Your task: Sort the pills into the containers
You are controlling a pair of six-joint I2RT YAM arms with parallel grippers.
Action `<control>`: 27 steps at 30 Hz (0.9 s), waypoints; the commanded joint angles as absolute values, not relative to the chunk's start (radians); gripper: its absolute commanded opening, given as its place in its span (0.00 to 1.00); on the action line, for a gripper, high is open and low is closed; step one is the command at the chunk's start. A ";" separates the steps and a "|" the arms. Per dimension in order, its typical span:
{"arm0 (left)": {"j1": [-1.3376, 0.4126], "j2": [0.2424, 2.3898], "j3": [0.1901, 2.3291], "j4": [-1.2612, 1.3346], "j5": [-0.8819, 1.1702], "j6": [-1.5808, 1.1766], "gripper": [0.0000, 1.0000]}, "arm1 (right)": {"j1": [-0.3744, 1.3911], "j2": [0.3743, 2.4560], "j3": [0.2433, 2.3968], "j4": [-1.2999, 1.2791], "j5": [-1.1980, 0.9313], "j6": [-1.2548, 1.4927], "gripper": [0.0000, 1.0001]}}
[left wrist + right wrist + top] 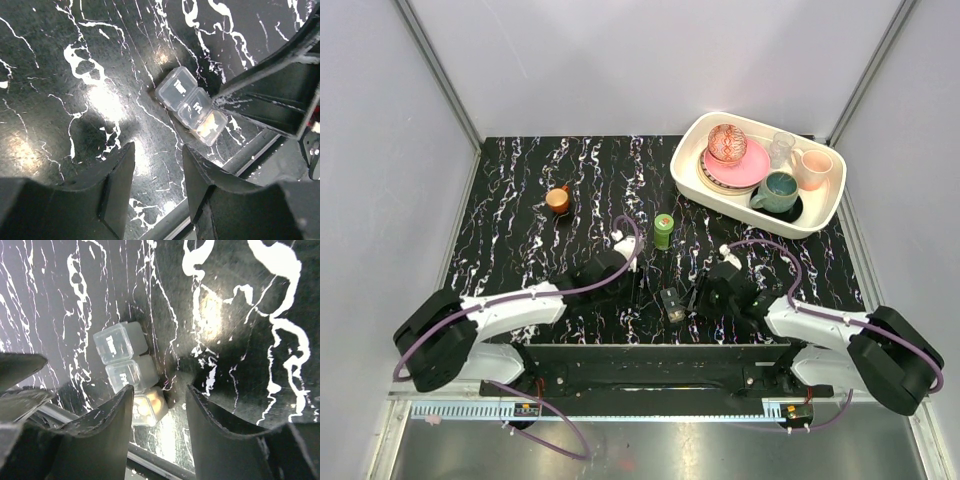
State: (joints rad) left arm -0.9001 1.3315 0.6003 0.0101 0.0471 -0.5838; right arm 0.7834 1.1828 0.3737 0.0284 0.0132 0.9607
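Note:
The containers are one small strip of three clear lidded compartments [672,305] lying near the table's front edge. It shows in the left wrist view [192,105] and the right wrist view [129,372]. Its end compartment holds something pale orange [150,405], which may be pills; I see no loose pills. My left gripper [638,285] is just left of the strip, open, with only bare table between its fingers [158,150]. My right gripper [705,295] is just right of the strip, open [160,390]. Its left finger [107,425] covers part of the end compartment.
A green bottle [663,231] stands behind the strip. A small orange cup [558,199] sits at the back left. A white tray [694,186] of dishes fills the back right. The metal front rail [650,352] runs close below both grippers.

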 commanded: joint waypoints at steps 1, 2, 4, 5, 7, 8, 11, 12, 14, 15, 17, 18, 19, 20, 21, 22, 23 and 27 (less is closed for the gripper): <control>-0.904 1.235 0.614 -0.031 0.005 -0.578 0.47 | 0.740 1.193 0.433 0.032 0.057 0.891 0.52; -0.905 1.221 0.611 -0.035 0.003 -0.581 0.48 | 0.733 1.198 0.446 0.031 0.058 0.884 0.51; -0.904 1.187 0.603 -0.051 -0.021 -0.587 0.48 | 0.719 1.224 0.462 0.025 0.063 0.865 0.45; -0.905 1.177 0.595 -0.055 -0.026 -0.588 0.48 | 0.710 1.236 0.481 0.022 0.066 0.858 0.42; -0.905 1.155 0.591 -0.066 -0.034 -0.589 0.48 | 0.703 1.288 0.509 0.005 0.067 0.830 0.27; -0.905 1.151 0.589 -0.067 -0.035 -0.589 0.48 | 0.703 1.308 0.538 0.006 0.061 0.818 0.19; -0.905 1.143 0.584 -0.077 -0.038 -0.591 0.49 | 0.701 1.393 0.592 0.006 0.006 0.763 0.03; -0.904 1.141 0.583 -0.077 -0.041 -0.592 0.49 | 0.703 1.428 0.603 0.005 0.000 0.737 0.01; -0.904 1.141 0.580 -0.077 -0.041 -0.595 0.49 | 0.701 1.454 0.626 0.005 -0.070 0.719 0.00; -0.904 1.141 0.574 -0.075 -0.041 -0.597 0.49 | 0.703 1.468 0.629 0.005 -0.083 0.707 0.00; -0.904 1.138 0.571 -0.075 -0.043 -0.600 0.49 | 0.703 1.474 0.627 0.005 -0.107 0.701 0.00; -0.905 1.137 0.568 -0.074 -0.043 -0.600 0.49 | 0.701 1.470 0.627 0.005 -0.112 0.696 0.00; -0.905 1.135 0.565 -0.072 -0.044 -0.601 0.49 | 0.701 1.468 0.624 0.006 -0.124 0.690 0.00; -0.905 1.135 0.565 -0.072 -0.044 -0.601 0.49 | 0.703 1.465 0.621 0.008 -0.133 0.684 0.00; -0.905 1.137 0.565 -0.072 -0.044 -0.601 0.49 | 0.703 1.459 0.618 0.017 -0.146 0.666 0.00; -0.904 1.138 0.563 -0.072 -0.044 -0.601 0.49 | 0.703 1.457 0.617 0.024 -0.175 0.655 0.00; -0.904 1.143 0.564 -0.071 -0.044 -0.601 0.49 | 0.703 1.456 0.614 0.032 -0.192 0.644 0.00; -0.905 1.158 0.569 -0.063 -0.040 -0.603 0.49 | 0.703 1.460 0.614 0.066 -0.282 0.582 0.00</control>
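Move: The three-compartment pill container lies about 5 cm to the right hand's left, roughly level with it front to back and 2 cm lower. From the right hand, the green can stands some 16 cm ahead and 7 cm left; the dish tub is about 33 cm ahead and 17 cm right. From the left hand, the pill container is about 8 cm right, 1 cm back and 5 cm below. Right fingers shut while reaching about 5 cm forward, then swing back-left against the pill container; left hand rises. ##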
